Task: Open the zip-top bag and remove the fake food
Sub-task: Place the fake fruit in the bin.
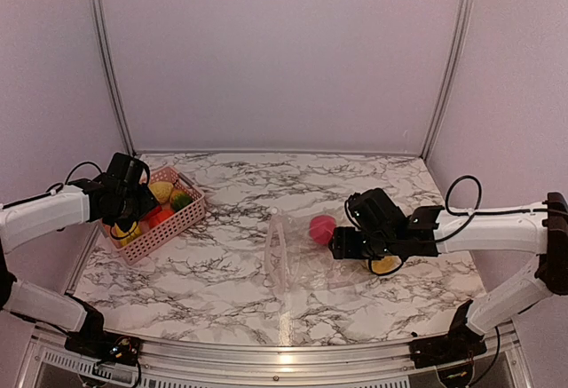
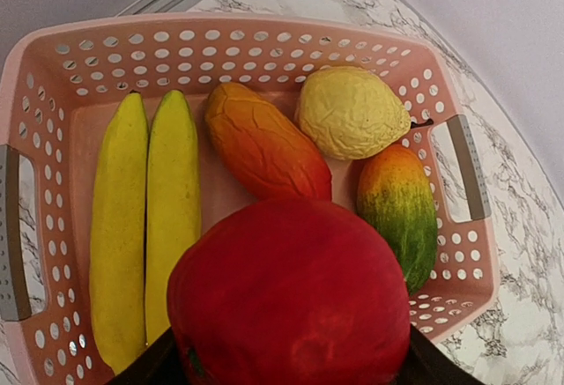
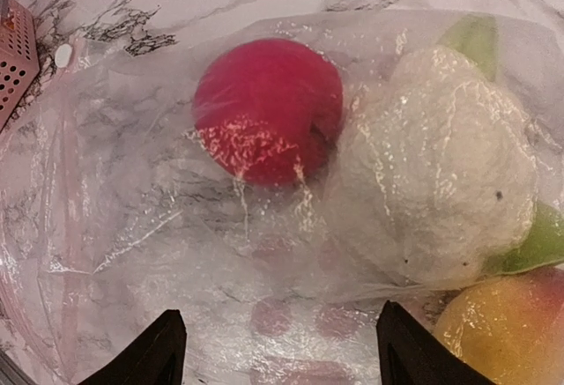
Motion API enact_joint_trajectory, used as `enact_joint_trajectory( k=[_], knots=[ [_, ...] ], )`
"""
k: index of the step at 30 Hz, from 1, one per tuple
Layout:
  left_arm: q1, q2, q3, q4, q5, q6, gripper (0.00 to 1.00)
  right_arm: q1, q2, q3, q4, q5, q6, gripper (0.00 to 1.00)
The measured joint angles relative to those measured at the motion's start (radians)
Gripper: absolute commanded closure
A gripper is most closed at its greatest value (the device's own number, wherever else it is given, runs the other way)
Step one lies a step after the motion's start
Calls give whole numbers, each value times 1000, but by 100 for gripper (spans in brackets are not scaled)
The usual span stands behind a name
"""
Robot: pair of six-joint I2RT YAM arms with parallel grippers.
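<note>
The clear zip-top bag (image 1: 297,259) lies crumpled on the marble table, mouth toward the left. Inside it the right wrist view shows fake food: a round pink-red fruit (image 3: 264,107), a white cauliflower (image 3: 436,182) and a yellow-orange piece (image 3: 502,328). My right gripper (image 3: 282,359) hovers open over the bag's plastic (image 3: 132,226), at the bag's right side (image 1: 340,244). My left gripper (image 2: 286,367) is shut on a large red fruit (image 2: 291,297), held above the pink basket (image 2: 229,37).
The basket (image 1: 182,219) at the table's left holds two yellow bananas (image 2: 145,218), an orange-red fruit (image 2: 264,147), a lemon (image 2: 351,112) and a green-red mango (image 2: 401,209). Pale walls close the table at back and sides.
</note>
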Motion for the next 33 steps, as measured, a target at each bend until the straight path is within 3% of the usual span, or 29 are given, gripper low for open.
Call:
enact_joint_trajectory(
  k=[14, 19, 24, 33],
  knots=[
    [27, 101, -45, 63, 30, -5, 38, 0, -14, 2, -11, 1, 0, 27],
    [31, 140, -48, 86, 45, -4, 25, 0, -16, 2, -14, 4, 0, 27],
    [33, 137, -48, 93, 53, -4, 2, 0, -19, 2, -20, 4, 0, 27],
    [33, 20, -29, 74, 52, 23, 1, 0, -29, 10, -29, 6, -2, 27]
  ],
)
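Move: The left hand, still holding the red fruit, is over the pink bin, whose middle is about 7 cm below, 2 cm ahead and 1 cm to the right. Inside, the bananas lie roughly 5 cm left and 3 cm back, the orange fruit about 4 cm right and 1 cm ahead, and the yellow lemon some 9 cm ahead and 3 cm right. From the right hand, the bin is around 38 cm left, 10 cm ahead and 4 cm lower. Straight down goes the left hand, about 5 cm into the bin, tipping very slightly as it lowers the held red fruit between the bananas and the orange fruit. There the fingers open wide and let go, and the hand climbs straight back up some 4 cm, staying open. ##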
